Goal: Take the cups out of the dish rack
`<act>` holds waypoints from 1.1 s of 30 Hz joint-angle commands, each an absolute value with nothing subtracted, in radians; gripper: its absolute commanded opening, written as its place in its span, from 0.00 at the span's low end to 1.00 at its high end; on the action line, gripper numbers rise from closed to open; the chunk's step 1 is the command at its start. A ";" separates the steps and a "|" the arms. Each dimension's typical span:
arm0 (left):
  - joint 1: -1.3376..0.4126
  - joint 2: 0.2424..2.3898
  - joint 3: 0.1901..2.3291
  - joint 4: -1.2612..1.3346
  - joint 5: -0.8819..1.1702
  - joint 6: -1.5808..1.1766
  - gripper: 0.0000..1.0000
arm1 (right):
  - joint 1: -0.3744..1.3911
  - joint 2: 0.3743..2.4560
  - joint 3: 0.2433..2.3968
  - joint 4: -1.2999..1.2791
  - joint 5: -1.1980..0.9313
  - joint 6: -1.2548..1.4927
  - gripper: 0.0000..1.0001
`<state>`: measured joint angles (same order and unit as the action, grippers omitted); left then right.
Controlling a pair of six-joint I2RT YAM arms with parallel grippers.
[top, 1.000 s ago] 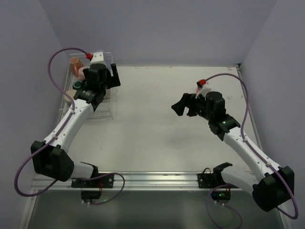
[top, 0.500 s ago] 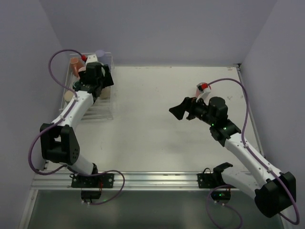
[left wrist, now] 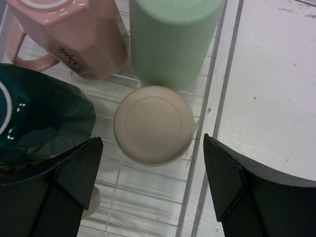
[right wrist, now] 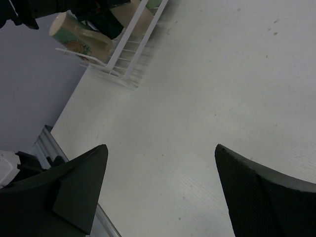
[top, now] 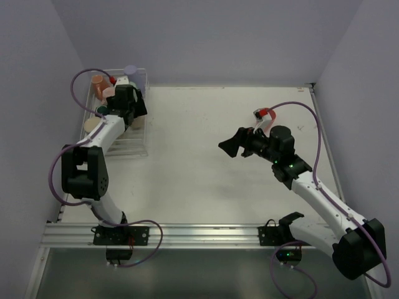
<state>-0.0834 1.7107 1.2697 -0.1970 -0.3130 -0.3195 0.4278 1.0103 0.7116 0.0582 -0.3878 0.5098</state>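
The dish rack (top: 133,147) stands at the table's back left. My left gripper (top: 128,103) hovers over it, open, slanting down. In the left wrist view an upturned beige cup (left wrist: 153,125) sits just ahead of the left gripper (left wrist: 153,170), touched by neither finger. Beyond it stand a green tumbler (left wrist: 173,39) and a pink mug (left wrist: 74,34), with a dark green mug (left wrist: 39,118) at left. From above, an orange cup (top: 98,83) and a purple cup (top: 131,70) show at the rack's far end. My right gripper (top: 234,146) is open over bare table.
The rack's white wire floor (left wrist: 148,190) and its right rim (left wrist: 217,113) lie under the left fingers. The right wrist view shows the rack's corner (right wrist: 129,52) with a patterned cream mug (right wrist: 81,37) lying in it. Grey walls enclose the white table (top: 206,118).
The left arm has folded back, its elbow swinging toward the rack, and the gripper has settled lower among the cups. The right gripper has drifted slightly left.
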 commanded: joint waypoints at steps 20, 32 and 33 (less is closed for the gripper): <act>-0.074 1.464 1.215 -0.097 -0.311 -0.287 0.46 | 0.531 1.074 0.759 0.135 -0.388 0.557 0.91; -0.075 0.936 0.888 -0.020 0.288 -0.618 0.39 | 0.721 1.216 0.795 0.650 -0.353 0.900 0.91; -0.075 0.905 0.846 0.009 0.366 -0.647 0.39 | 0.729 1.226 0.802 0.684 -0.353 0.916 0.91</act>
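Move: The beige cup stands almost in line with the left gripper's open fingers, its middle about 4 cm ahead and 4 cm below. At similar height, the green cup is roughly 7 cm beyond the beige one; the pink cup lies some 9 cm ahead and 8 cm left of the gripper, and the dark green cup about 4 cm ahead and 10 cm left. From the right gripper the beige cup is some 22 cm ahead, 38 cm left and 13 cm below. Ease the left gripper about 1.5 cm down and 1 cm forward over the end of the beige cup and close to pinch its sides. Then lift some 18 cm and pull back, swinging right late, tipping the fingers up and turning clockwise. Meanwhile bring the open right gripper about 10 cm left towards the left hand, rising late and drifting slightly back. ##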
